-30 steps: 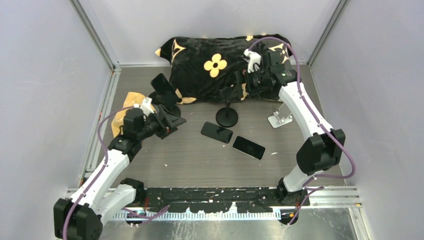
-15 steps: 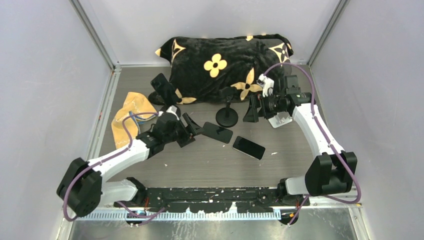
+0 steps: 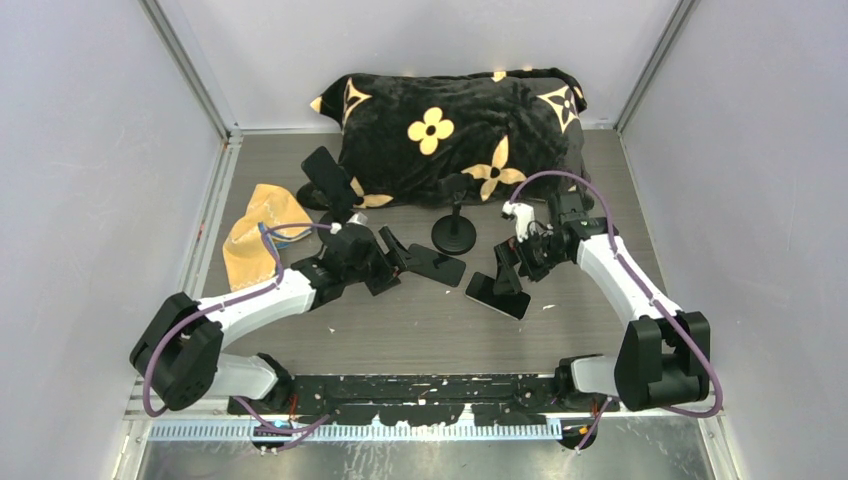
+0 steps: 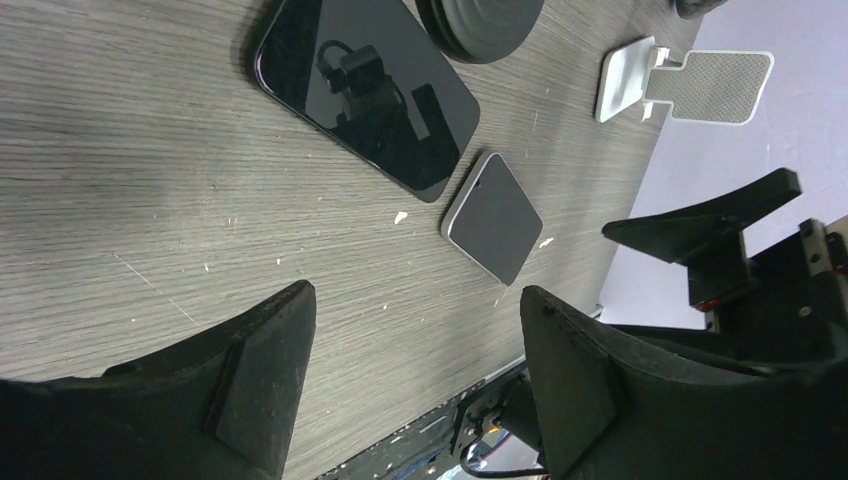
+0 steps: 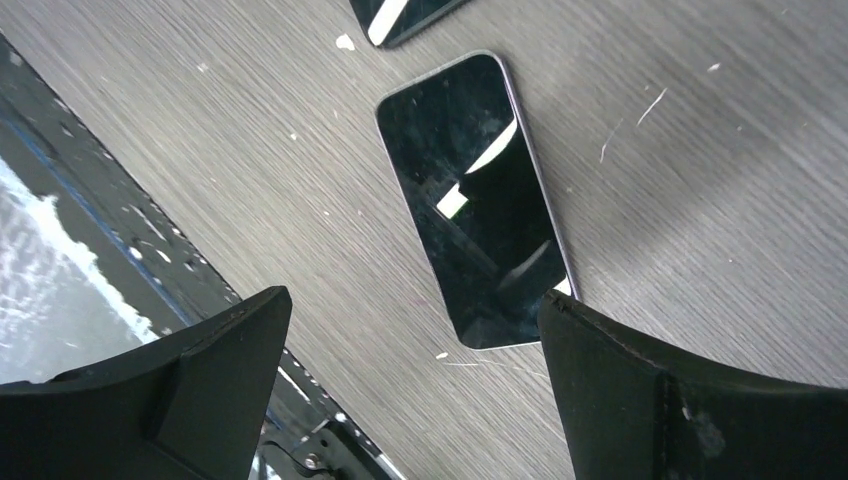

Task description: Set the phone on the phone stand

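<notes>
Two black phones lie flat mid-table: the left phone and the right phone. My left gripper is open, low beside the left phone's left end, with nothing between its fingers. Also open, my right gripper hovers over the right phone's far end, jaws wide and empty. A black round-base phone stand stands empty behind the phones. The white stand is hidden by the right arm in the top view.
A black pillow with yellow flowers fills the back. A third phone leans on a black stand at the back left. A yellow cloth lies at the left. A black rail runs along the near edge.
The left arm swung right and down to the left phone. The right arm came off the pillow, forward and down over the right phone, with its jaws wider apart.
</notes>
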`<state>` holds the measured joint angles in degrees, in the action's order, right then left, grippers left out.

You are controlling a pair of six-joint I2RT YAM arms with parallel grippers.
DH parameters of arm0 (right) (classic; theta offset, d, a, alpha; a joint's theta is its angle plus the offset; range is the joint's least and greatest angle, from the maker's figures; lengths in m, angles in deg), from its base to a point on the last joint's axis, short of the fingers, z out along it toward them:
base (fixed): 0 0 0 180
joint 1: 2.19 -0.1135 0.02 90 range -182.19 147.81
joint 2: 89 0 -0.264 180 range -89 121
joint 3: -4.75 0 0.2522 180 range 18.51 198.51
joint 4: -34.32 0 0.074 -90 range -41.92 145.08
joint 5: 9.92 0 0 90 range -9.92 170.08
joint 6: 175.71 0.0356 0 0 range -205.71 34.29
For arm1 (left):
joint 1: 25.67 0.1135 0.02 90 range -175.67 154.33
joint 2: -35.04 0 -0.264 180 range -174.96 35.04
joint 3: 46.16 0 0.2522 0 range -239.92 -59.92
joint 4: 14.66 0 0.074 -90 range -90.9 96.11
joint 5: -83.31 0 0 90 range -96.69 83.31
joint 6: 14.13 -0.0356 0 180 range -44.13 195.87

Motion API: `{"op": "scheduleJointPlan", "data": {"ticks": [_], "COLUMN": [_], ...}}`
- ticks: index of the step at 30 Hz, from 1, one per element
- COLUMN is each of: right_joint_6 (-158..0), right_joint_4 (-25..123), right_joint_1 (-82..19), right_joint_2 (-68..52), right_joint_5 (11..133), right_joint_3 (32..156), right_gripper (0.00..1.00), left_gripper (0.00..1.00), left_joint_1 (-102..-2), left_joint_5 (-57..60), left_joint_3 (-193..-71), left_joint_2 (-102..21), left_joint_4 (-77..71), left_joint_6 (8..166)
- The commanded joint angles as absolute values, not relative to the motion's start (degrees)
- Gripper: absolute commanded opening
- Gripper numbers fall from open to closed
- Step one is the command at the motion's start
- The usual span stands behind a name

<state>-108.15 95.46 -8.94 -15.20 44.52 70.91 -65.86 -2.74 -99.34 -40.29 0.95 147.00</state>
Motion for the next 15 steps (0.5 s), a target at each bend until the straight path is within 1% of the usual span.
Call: {"op": "scheduleJointPlan", "data": {"ticks": [1,7,15], "right_joint_6": [-111.47,-111.13,-108.40], "right_joint_4": [92.16,87.56,81.92], "right_joint_1": [-12.45,-18.11,-20.66], "right_joint_2": [-17.28,-16.95,-13.63], "right_joint_5": [50.90,58.15,65.83], "right_joint_3": [68.11,63.55,63.00], "right_gripper": [1.00,1.00,1.00], "left_gripper": [0.75,0.75,0.75], "left_joint_1": [-66.32,-66.41,-66.45], "left_joint_5": [-4.01,-4.03,-4.07], "left_joint_3": [-101.14,-100.88,-100.62], "left_joint_2": [-41.13,-41.28,-41.33], "left_joint_4": [-1.75,-2.17,-2.46], "left_joint_6": [147.49,147.50,147.59]}}
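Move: The phone to pick up lies almost straight below the right gripper, about 9 cm down and 1 cm to its left. From that phone, the second phone is about 17 cm to the left and 8 cm farther out; the round black stand is roughly 17 cm farther out and 12 cm to the left. From the left gripper, the phone to pick up is some 27 cm to the right, 4 cm back and 9 cm below. Lower the wide-open right gripper about 5.5 cm onto the phone beneath it, easing back some 2.5 cm on the way and then about 1 cm forward again. Meanwhile tip the fingers about 15 degrees steeper towards the table, so that they come down on either side of the phone's long edges. Don't close the fingers yet. ##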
